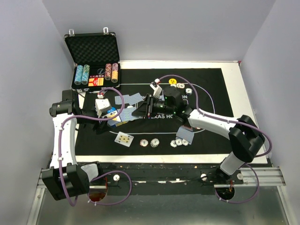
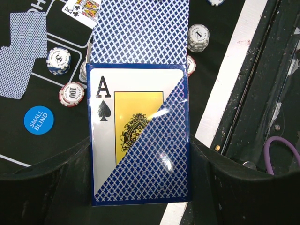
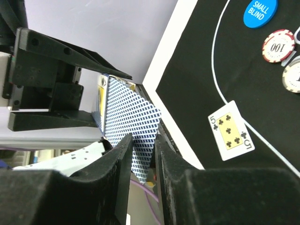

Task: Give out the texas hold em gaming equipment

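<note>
My left gripper (image 2: 140, 180) is shut on a blue deck box (image 2: 140, 140) printed with an ace of spades, held above the mat's left side (image 1: 114, 116). A blue-backed card (image 2: 140, 33) sticks out of the box's far end. My right gripper (image 3: 143, 154) reaches in from the right (image 1: 140, 109). Its jaws stand narrowly apart on either side of that card's corner (image 3: 133, 112), with a gap still showing. Lying on the mat are a five of clubs (image 3: 231, 130), a face-up king (image 2: 82, 9), a blue small-blind button (image 2: 39, 120) and chips (image 2: 71, 93).
The black mat (image 1: 211, 93) covers the table. An open metal case (image 1: 93, 61) with chip stacks stands at the back left. More blue-backed cards (image 1: 185, 136) and chips (image 1: 149, 142) lie along the mat's near edge, and a yellow button (image 1: 172, 81) lies at the back.
</note>
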`<action>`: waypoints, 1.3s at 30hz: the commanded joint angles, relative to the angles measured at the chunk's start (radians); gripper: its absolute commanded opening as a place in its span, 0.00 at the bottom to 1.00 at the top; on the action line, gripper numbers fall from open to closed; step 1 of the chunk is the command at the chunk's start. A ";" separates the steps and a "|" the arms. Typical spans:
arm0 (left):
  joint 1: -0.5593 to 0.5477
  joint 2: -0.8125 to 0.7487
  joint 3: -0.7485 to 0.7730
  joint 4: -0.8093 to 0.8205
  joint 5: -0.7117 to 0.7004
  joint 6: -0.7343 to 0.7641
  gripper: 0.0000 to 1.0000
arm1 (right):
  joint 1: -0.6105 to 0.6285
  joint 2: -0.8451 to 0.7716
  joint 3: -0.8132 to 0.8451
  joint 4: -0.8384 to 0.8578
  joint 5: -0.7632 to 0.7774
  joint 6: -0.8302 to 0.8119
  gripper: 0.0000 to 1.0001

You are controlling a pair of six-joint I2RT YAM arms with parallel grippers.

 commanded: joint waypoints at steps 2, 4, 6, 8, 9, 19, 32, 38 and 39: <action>-0.002 -0.005 0.000 -0.281 0.043 0.023 0.00 | -0.007 -0.051 -0.043 0.088 -0.025 0.074 0.26; -0.002 -0.007 -0.003 -0.280 0.042 0.027 0.00 | -0.011 -0.055 -0.058 0.129 -0.038 0.109 0.23; -0.002 -0.005 -0.005 -0.280 0.040 0.027 0.00 | -0.020 -0.060 -0.080 0.189 -0.058 0.151 0.17; -0.002 -0.005 -0.005 -0.280 0.040 0.028 0.00 | -0.030 -0.066 -0.095 0.223 -0.070 0.183 0.12; -0.004 -0.005 -0.005 -0.278 0.040 0.028 0.00 | -0.036 -0.072 -0.104 0.229 -0.073 0.192 0.10; -0.004 0.004 -0.007 -0.280 0.042 0.031 0.00 | -0.117 -0.169 -0.138 0.163 -0.074 0.160 0.04; -0.002 0.009 -0.017 -0.280 0.023 0.030 0.00 | -0.162 -0.229 0.087 -0.542 0.399 -0.465 0.01; -0.004 0.016 -0.034 -0.280 0.005 0.027 0.00 | -0.102 -0.149 0.124 -0.615 0.657 -0.627 0.01; -0.007 0.015 -0.039 -0.280 0.008 0.027 0.00 | -0.080 -0.127 0.136 -0.619 0.715 -0.660 0.01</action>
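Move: The card sticking out of the card box has its outer end between the right fingers, its middle about 3 cm to their left and 2 cm lower. On the mat some 17 cm below, the face-up king lies 12 cm ahead and 5 cm right, the small chip stacks 8 cm ahead and 4 cm left, the right face-down pair 21 cm ahead and 12 cm right. From the left hand, the card's middle is roughly 8 cm right, 2 cm ahead and 3 cm higher. The right fingers close from a partly open gap onto the outer end of the card and draw the card rightward and up, about 5 cm higher, out of the box that the left hand keeps gripped and still. Still shut on it, they sweep on to the right and forward, ending some 13 cm right and 8 cm ahead, and sink back to their starting height near the mat's middle, the hand's left side dipping about 30 degrees while the fingers swing some 20 degrees clockwise to point down and outward. ##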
